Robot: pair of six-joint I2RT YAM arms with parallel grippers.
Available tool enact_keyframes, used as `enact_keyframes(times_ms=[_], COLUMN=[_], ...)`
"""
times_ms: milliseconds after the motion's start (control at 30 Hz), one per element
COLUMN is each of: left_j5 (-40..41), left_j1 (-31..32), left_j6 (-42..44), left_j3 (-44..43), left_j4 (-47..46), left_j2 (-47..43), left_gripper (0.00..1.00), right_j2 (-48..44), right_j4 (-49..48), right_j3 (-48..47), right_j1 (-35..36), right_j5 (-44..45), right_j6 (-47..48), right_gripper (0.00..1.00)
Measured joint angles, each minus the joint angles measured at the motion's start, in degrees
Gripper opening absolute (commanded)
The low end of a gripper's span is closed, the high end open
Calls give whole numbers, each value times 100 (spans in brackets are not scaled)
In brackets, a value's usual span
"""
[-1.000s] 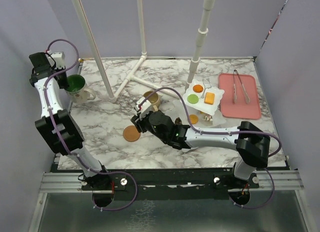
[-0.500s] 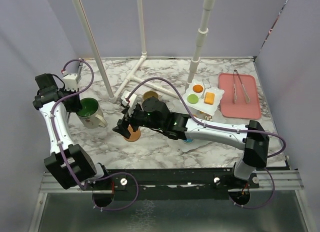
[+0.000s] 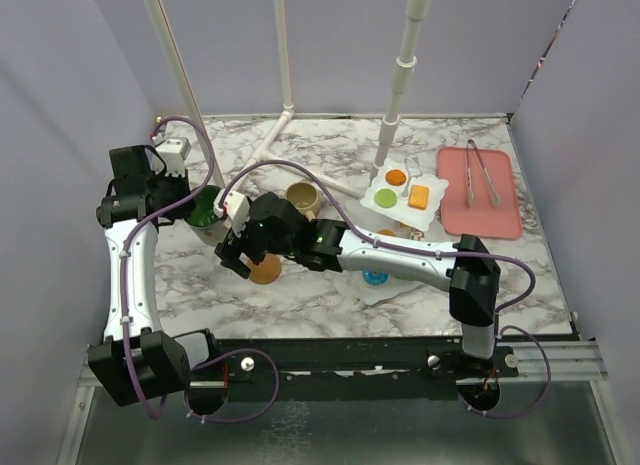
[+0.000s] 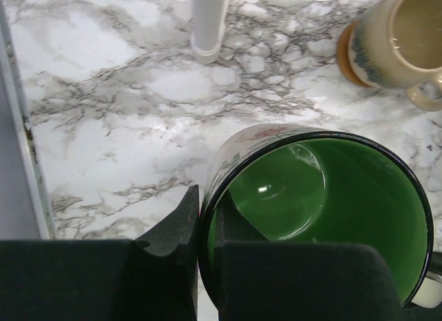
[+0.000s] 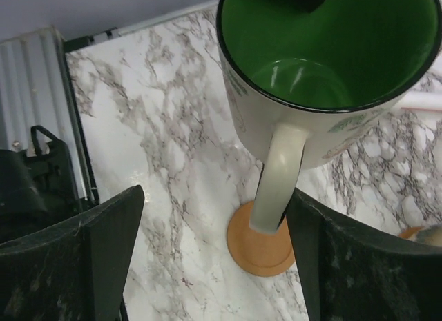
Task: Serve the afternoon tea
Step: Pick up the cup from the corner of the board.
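My left gripper (image 3: 192,207) is shut on the rim of the green-lined mug (image 3: 207,207), one finger inside and one outside (image 4: 181,221); the mug (image 4: 331,197) fills the lower right of the left wrist view. My right gripper (image 3: 232,257) is open and empty high above a brown coaster (image 3: 266,272). In the right wrist view its fingers (image 5: 110,241) stand wide apart high above the coaster (image 5: 266,250), with the mug's handle (image 5: 276,176) just in front. The tan mug (image 3: 303,198) stands behind on another coaster. The white tiered stand (image 3: 432,207) at the right holds small pastries (image 3: 419,196).
White pipe legs (image 3: 265,155) cross the back of the marble table, one foot near the mug (image 4: 207,24). A pink tray (image 3: 505,215) with metal tongs (image 3: 480,175) lies at the far right. A blue pastry (image 3: 375,278) sits on a low white plate under my right arm.
My left arm has carried the green-lined mug right, from the far left toward the centre. My right gripper has swung left and now stands open high above the brown coaster.
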State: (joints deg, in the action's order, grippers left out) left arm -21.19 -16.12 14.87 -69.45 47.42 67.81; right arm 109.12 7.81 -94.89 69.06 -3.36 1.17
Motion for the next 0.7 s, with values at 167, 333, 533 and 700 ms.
enact_keyframes(times_ms=[167,333,533,700], left_j5=[13,22,46,240], left_j1=[358,398,833,949], left_j6=[-164,-184,-308,-442], left_j3=[15,15,15,24], left_j4=[24,103,164,201], left_j2=[-125,-125,-127,-146], left_gripper=[0,0,0,21], right_j2=[103,103,103,44], right_j4=[229,247,358,247], right_j3=[2,11,11,192], right_j1=[0,0,0,-136], right_j5=[382,544,750,1193], right_j6=[210,446,640,481], right_gripper=[78,63,17,1])
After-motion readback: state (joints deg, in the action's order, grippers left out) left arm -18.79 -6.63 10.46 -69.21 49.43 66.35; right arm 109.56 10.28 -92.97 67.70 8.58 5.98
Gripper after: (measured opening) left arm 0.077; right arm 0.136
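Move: The cup hangs in the air with its rim still pinched by the left hand; its handle, which the right hand goes for, lies about 5 cm ahead of that hand, 2 cm to its left and 2 cm below. The cup's body is beyond, some 9 cm ahead and 6 cm left of the right hand. On the table, 20 cm down, the bare coaster is about 5 cm right and 1 cm back; the beige mug stands some 16 cm ahead and 15 cm right. From the left hand the handle is roughly 9 cm right, 4 cm back and 4 cm below. Forward onto the handle goes the right hand, about 5 cm in all, sinking and drifting to its right by some 3 cm each, with a slight wrist turn clockwise; its wide-open fingers close nearly all the way and pinch the handle from both sides. Meanwhile the left hand keeps its pinch on the rim and carries the cup about 5 cm to the right, towards that grip. ##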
